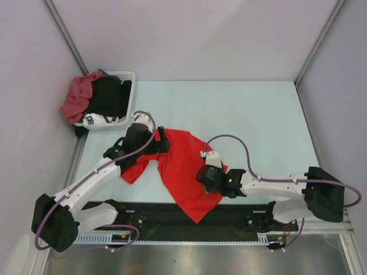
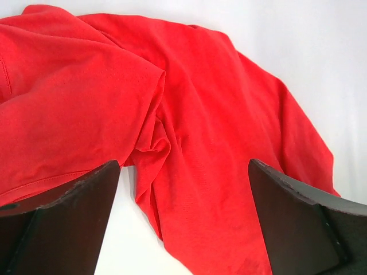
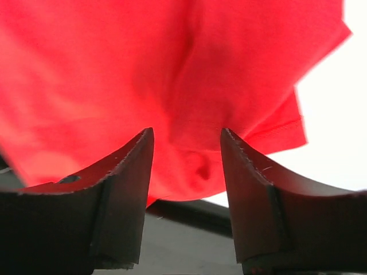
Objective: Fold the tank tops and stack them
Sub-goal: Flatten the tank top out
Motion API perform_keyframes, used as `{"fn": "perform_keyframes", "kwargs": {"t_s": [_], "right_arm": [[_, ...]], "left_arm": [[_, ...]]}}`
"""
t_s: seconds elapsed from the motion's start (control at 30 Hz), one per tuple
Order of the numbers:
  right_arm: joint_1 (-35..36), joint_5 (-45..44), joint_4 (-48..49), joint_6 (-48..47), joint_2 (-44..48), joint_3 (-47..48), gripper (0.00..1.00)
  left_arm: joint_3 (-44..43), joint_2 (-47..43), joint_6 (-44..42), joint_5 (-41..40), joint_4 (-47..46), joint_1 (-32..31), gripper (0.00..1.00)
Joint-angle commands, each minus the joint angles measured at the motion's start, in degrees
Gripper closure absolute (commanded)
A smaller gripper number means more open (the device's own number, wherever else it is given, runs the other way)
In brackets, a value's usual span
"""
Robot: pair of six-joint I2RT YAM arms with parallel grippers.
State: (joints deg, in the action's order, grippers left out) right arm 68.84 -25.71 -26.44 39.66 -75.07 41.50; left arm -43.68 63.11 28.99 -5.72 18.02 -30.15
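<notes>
The bright red tank top (image 1: 184,163) lies crumpled on the table between the two arms, its lower corner hanging over the black strip at the near edge. My left gripper (image 1: 163,140) hovers at its upper left edge; in the left wrist view the left gripper (image 2: 183,166) is wide open above the red cloth (image 2: 218,114). My right gripper (image 1: 204,174) sits on the top's right side. In the right wrist view the right gripper (image 3: 187,132) has its jaws partly apart, with a fold of the red cloth (image 3: 114,69) bunched between them. The maroon tank top (image 1: 77,97) hangs over the basket's left side.
A white basket (image 1: 129,77) at the back left holds a black garment (image 1: 109,97) and a white cloth with dark lettering (image 1: 94,119). A black strip (image 1: 241,213) runs along the near table edge. Grey walls close in the left and right sides.
</notes>
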Motion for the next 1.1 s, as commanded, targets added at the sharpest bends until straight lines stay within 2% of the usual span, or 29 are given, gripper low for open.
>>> {"fn": "perform_keyframes", "kwargs": {"t_s": [0.0, 0.17, 0.23, 0.27, 0.37, 0.43, 0.53, 0.57, 0.63, 0.7, 0.8, 0.97, 1.07], "right_arm": [[-0.02, -5.84, -2.92, 2.09, -2.45, 2.27, 0.47], [-1.86, -6.72, -3.36, 0.95, -4.38, 3.06, 0.59], [-3.78, -6.19, -4.06, 0.33, -4.12, 3.07, 0.88], [-4.84, -6.36, -4.76, 0.24, -3.69, 3.50, 1.00], [-9.06, -8.30, -7.57, -1.33, 1.92, 3.77, 1.00], [-13.00, -6.20, -8.19, -3.44, 8.95, 3.68, 1.00], [-25.74, 1.68, -7.32, -8.80, 17.83, 2.98, 1.00], [-33.17, 3.98, -7.14, -11.07, 19.42, 2.98, 1.00], [-39.63, 10.99, -6.61, -12.93, 22.58, 2.80, 1.00], [-46.48, 15.93, -5.39, -13.64, 23.65, 2.28, 1.00], [-51.59, 21.39, -3.02, -13.73, 22.51, 1.84, 1.00], [-57.84, 27.01, 2.44, -13.47, 17.51, 3.59, 1.00], [-58.64, 29.14, 3.85, -13.99, 15.92, 5.70, 1.00]], "left_arm": [[1.58, -3.87, 0.10, 1.06, -2.29, -0.43, 0.00], [3.86, -7.38, 0.19, 1.67, -2.11, -0.52, 0.00], [4.31, -7.74, 0.19, 1.59, -1.94, -0.61, 0.00], [4.48, -7.91, 0.01, 1.58, -1.94, -0.52, 0.00], [4.22, -6.95, -0.86, 1.67, -2.11, -0.61, 0.00], [3.78, -5.03, -1.39, 1.41, -1.94, -0.78, 0.00], [1.85, -0.91, -2.36, 0.01, -0.71, -0.96, 0.00], [0.63, 0.07, -2.71, -0.52, -0.27, -1.14, 0.00], [-0.52, 2.53, -2.80, -1.84, 0.08, -1.57, 0.00], [-0.88, 3.59, -2.54, -2.02, 0.09, -2.01, 0.00], [-0.70, 4.56, -2.36, -2.45, -0.88, -3.94, 0.00], [-1.05, 6.76, -2.36, -4.47, -0.88, -5.53, 0.00], [-1.76, 8.34, -2.71, -6.31, -0.79, -5.53, 0.00]]}}
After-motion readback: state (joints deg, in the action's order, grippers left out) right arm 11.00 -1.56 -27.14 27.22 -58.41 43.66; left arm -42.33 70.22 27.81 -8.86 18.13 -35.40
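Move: The right hand, partly open, is just above the lower tip of the tank top's folded-over flap, about 2 cm ahead of it, 2 cm to its right and 3 cm below. The near hem corner lies some 12 cm back and 3 cm left of this hand. Under the open left hand, the bunched fold is about 2 cm ahead, 1 cm left and 12 cm down; a loose strap end lies 8 cm back and 11 cm left of that hand. Dip the right gripper a little to its right and shut it on the tank top's flap, then lift and carry the pinched cloth right and forward, about 17 cm right and 14 cm out, turning some 30 degrees clockwise; ease down slightly at the end, still gripping. Meanwhile back the open left gripper a touch, then sink it about 5 cm over the bunched fold, fingers wide. ##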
